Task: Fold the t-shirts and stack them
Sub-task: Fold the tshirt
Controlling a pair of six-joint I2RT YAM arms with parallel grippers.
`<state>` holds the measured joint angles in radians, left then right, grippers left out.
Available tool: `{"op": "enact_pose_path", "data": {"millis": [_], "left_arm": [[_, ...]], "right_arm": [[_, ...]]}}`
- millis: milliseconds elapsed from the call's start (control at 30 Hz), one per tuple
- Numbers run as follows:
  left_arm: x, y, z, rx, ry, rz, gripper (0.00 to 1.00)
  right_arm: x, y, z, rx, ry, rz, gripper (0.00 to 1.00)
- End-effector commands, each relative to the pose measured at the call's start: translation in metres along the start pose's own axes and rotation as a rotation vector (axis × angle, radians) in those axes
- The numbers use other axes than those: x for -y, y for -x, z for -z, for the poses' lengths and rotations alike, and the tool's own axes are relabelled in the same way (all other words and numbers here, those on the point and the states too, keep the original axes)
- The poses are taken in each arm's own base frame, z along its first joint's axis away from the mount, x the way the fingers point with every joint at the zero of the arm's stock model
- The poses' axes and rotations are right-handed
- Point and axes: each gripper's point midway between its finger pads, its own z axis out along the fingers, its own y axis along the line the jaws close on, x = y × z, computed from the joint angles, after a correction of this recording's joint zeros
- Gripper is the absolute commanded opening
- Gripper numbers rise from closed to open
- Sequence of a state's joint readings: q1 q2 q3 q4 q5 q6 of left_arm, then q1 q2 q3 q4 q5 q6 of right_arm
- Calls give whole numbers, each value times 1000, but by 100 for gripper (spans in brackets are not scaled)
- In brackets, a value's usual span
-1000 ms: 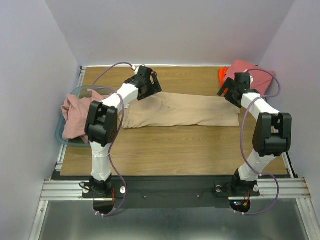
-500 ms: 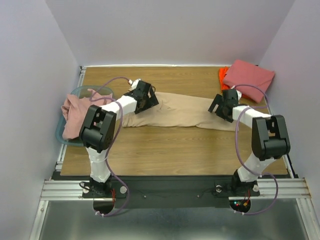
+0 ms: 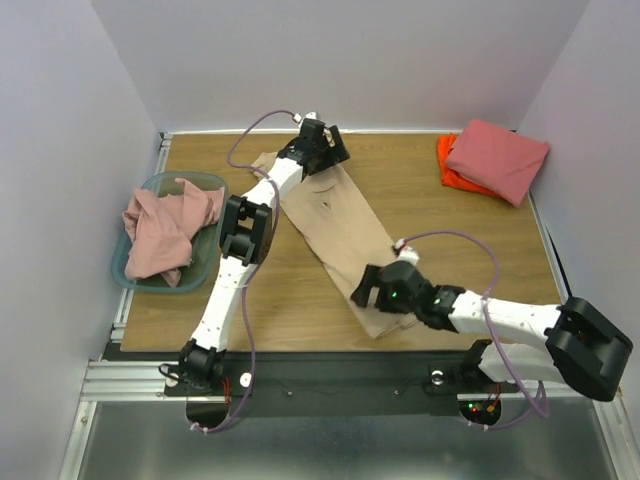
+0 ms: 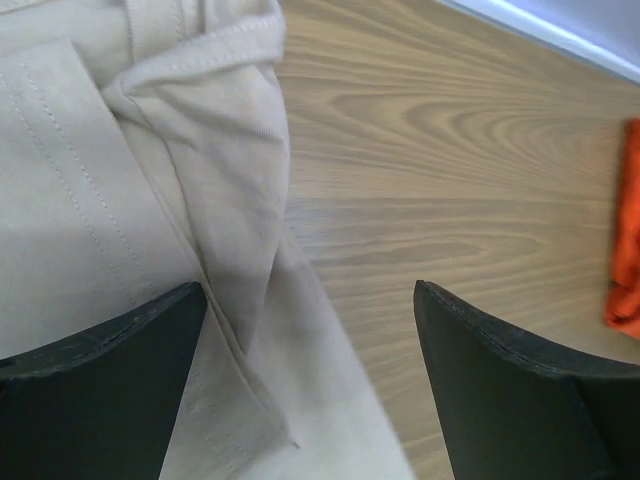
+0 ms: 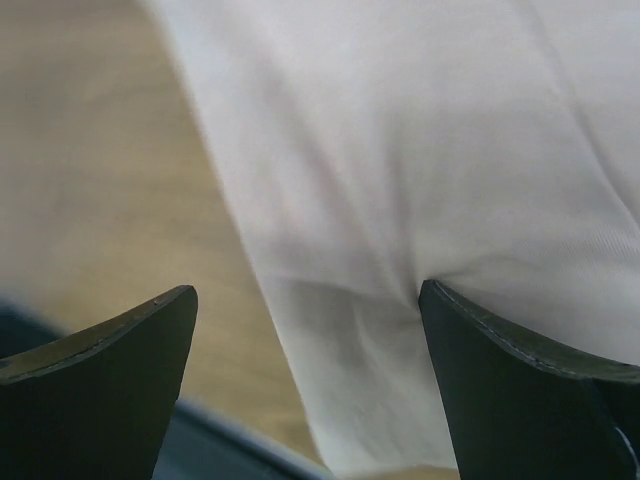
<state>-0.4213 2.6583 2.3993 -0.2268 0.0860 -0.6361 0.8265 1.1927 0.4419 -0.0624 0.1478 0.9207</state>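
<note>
The tan t-shirt (image 3: 345, 235) lies as a long folded strip, diagonal from the far middle of the table to the near edge. My left gripper (image 3: 322, 152) is open over its far end; the left wrist view shows the cloth's seams (image 4: 190, 200) between the wide-apart fingers (image 4: 100, 380). My right gripper (image 3: 368, 290) is open over the near end; the cloth (image 5: 420, 180) fills most of the right wrist view. The dusty pink shirt (image 3: 160, 235) is crumpled in the bin. The salmon-red shirt (image 3: 497, 155) lies folded on the orange one (image 3: 446, 160) at the far right.
The translucent teal bin (image 3: 125, 275) sits at the table's left edge. The table's near edge and black rail (image 5: 200, 440) show just under my right gripper. The orange shirt's edge (image 4: 628, 240) shows at the right of the left wrist view.
The tan shirt has swung from lying left-to-right to a diagonal. My left gripper moved to the far middle; my right gripper moved from the far right to the near edge.
</note>
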Motion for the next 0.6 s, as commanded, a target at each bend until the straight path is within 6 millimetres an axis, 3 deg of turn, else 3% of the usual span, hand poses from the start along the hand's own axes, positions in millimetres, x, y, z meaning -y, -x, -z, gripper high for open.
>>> {"op": "enact_pose_path", "data": {"millis": [0, 33, 67, 100, 133, 200, 233, 267, 367, 433, 500, 567], "left_arm": [[45, -32, -13, -94, -244, 81, 99], [54, -31, -13, -85, -278, 91, 99], [59, -37, -17, -100, -307, 107, 99], [71, -30, -16, -75, -352, 127, 99], [77, -32, -16, -75, -378, 137, 99], [86, -33, -18, -69, -441, 152, 99], [89, -33, -19, -69, -458, 177, 99], [89, -37, -21, -78, -478, 186, 99], [102, -33, -17, -72, -535, 213, 99], [115, -25, -10, -43, -573, 199, 99], [137, -3, 7, 19, -604, 168, 99], [155, 24, 29, 78, -629, 160, 99]], "right_arm": [[1, -113, 14, -342, -3, 124, 100], [-8, -132, 16, -384, 26, 205, 100], [-15, -140, 17, -405, 47, 256, 100], [-36, -142, 20, -423, 108, 310, 100], [-45, -155, 27, -460, 149, 371, 100], [-68, -162, 38, -477, 250, 482, 100], [-92, -166, 53, -497, 342, 516, 100], [-101, -167, 61, -502, 388, 538, 100], [-127, -148, 85, -433, 505, 545, 100], [-130, -137, 93, -389, 517, 527, 100], [-135, -113, 102, -289, 500, 486, 100], [-122, -85, 99, -179, 379, 452, 100]]}}
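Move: The left gripper sits open over the right edge of the folded t-shirt's far end, whose middle is about 9 cm to its left and 6 cm back; the orange shirt is some 33 cm to its right and 4 cm back. From the open right gripper, low on the slanting t-shirt, the middle of its near end lies roughly 8 cm back and 6 cm right, and the table's near edge runs about 16 cm straight back. Keep both grippers wide open with their fingers on the cloth. Sweep the right one back and to its left towards the table's near edge, about 16 cm back and 11 cm left, turning it some 45 degrees counter-clockwise, then raise it clear of the t-shirt. Meanwhile drag the far end about 10 cm to the right with the left gripper, easing slightly back and dipping its left side. ##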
